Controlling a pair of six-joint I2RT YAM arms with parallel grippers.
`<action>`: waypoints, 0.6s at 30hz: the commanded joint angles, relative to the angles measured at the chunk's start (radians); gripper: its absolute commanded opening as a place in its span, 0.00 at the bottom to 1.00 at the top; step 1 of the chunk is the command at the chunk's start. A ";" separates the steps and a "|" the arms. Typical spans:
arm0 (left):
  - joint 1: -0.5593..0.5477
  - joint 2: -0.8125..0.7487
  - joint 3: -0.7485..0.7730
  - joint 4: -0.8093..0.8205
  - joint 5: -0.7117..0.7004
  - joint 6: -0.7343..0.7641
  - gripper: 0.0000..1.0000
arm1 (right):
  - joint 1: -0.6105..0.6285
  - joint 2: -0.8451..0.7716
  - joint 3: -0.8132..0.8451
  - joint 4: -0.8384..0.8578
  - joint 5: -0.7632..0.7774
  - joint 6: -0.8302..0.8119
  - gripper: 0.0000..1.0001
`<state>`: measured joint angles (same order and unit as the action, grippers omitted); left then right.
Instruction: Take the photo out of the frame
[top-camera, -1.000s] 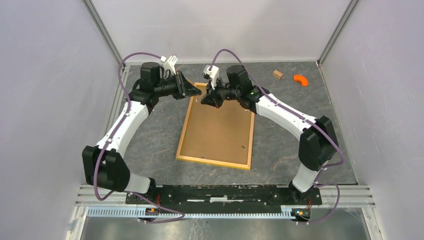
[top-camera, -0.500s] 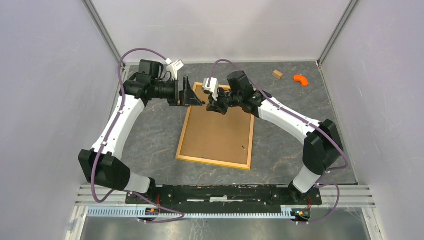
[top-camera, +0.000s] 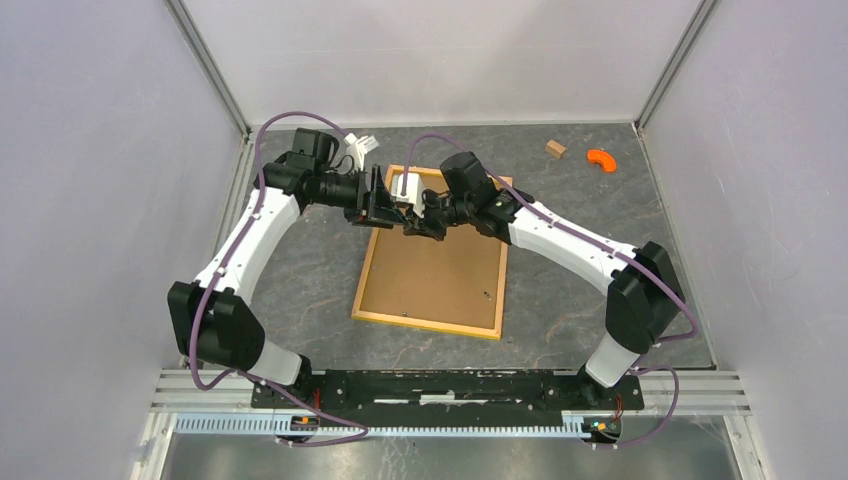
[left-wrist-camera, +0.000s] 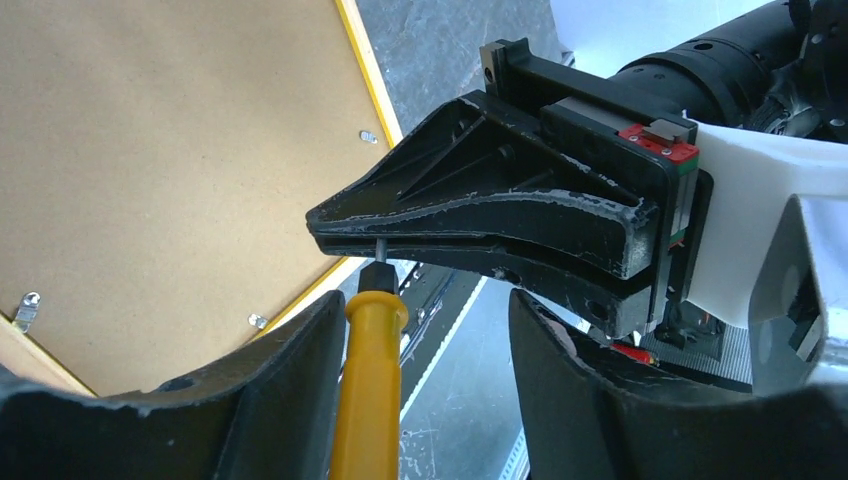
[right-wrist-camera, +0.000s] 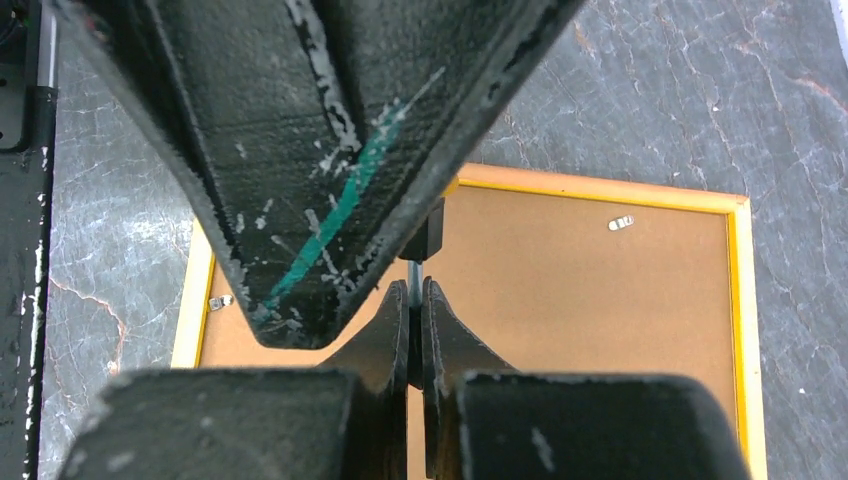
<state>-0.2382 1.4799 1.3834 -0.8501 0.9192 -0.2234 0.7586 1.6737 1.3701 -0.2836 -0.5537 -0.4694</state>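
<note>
The frame (top-camera: 430, 270) lies face down on the table, its brown board back (left-wrist-camera: 150, 150) up, with small clips (right-wrist-camera: 620, 222) along its yellow border. The photo is hidden under the board. My two grippers meet above the frame's far end. My right gripper (top-camera: 412, 227) is shut on the thin metal shaft (right-wrist-camera: 414, 272) of a yellow-handled screwdriver (left-wrist-camera: 368, 380). My left gripper (left-wrist-camera: 428, 300) is open, with the handle between its fingers and resting against the left finger (left-wrist-camera: 270, 390). In the top view, my left gripper (top-camera: 392, 205) touches the right one.
A small wooden block (top-camera: 555, 148) and an orange curved piece (top-camera: 600, 158) lie at the far right of the table. Enclosure walls stand close on both sides and at the back.
Both arms have moved together over the frame's far end. My left gripper and my right gripper have both moved nearer to me, and their tips now meet.
</note>
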 joint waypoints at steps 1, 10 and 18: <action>-0.008 0.010 -0.010 0.058 0.038 -0.036 0.64 | 0.010 -0.045 0.005 0.024 -0.004 -0.014 0.00; -0.009 0.023 -0.030 0.104 0.017 -0.081 0.33 | 0.017 -0.041 0.009 0.047 -0.006 0.011 0.00; 0.028 0.013 0.012 0.025 -0.091 0.009 0.02 | 0.006 -0.026 0.022 -0.054 0.065 -0.005 0.45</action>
<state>-0.2272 1.5002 1.3521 -0.7895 0.8940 -0.2710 0.7597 1.6691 1.3693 -0.3126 -0.5117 -0.4599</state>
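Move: The screwdriver's orange handle sits between the left hand's part-open fingers, about 1 cm ahead of and 1 cm below the hand point, level with it sideways. From the right hand, whose shut fingers still hold the shaft near its tip, the handle is roughly 5 cm to the left, 2 cm higher and 1 cm ahead. The frame lies flat below, its middle some 8 cm to the left hand's right, about 2 cm back and 20 cm down. The screwdriver's handle is pinched by the left fingers, which close around it from well open as the left hand eases down and forward, a bit over 1 cm each way. The right hand keeps its grip on the shaft almost in place, drifting under 1 cm rightward and down, and only at the very end opens its fingers off the blade. ##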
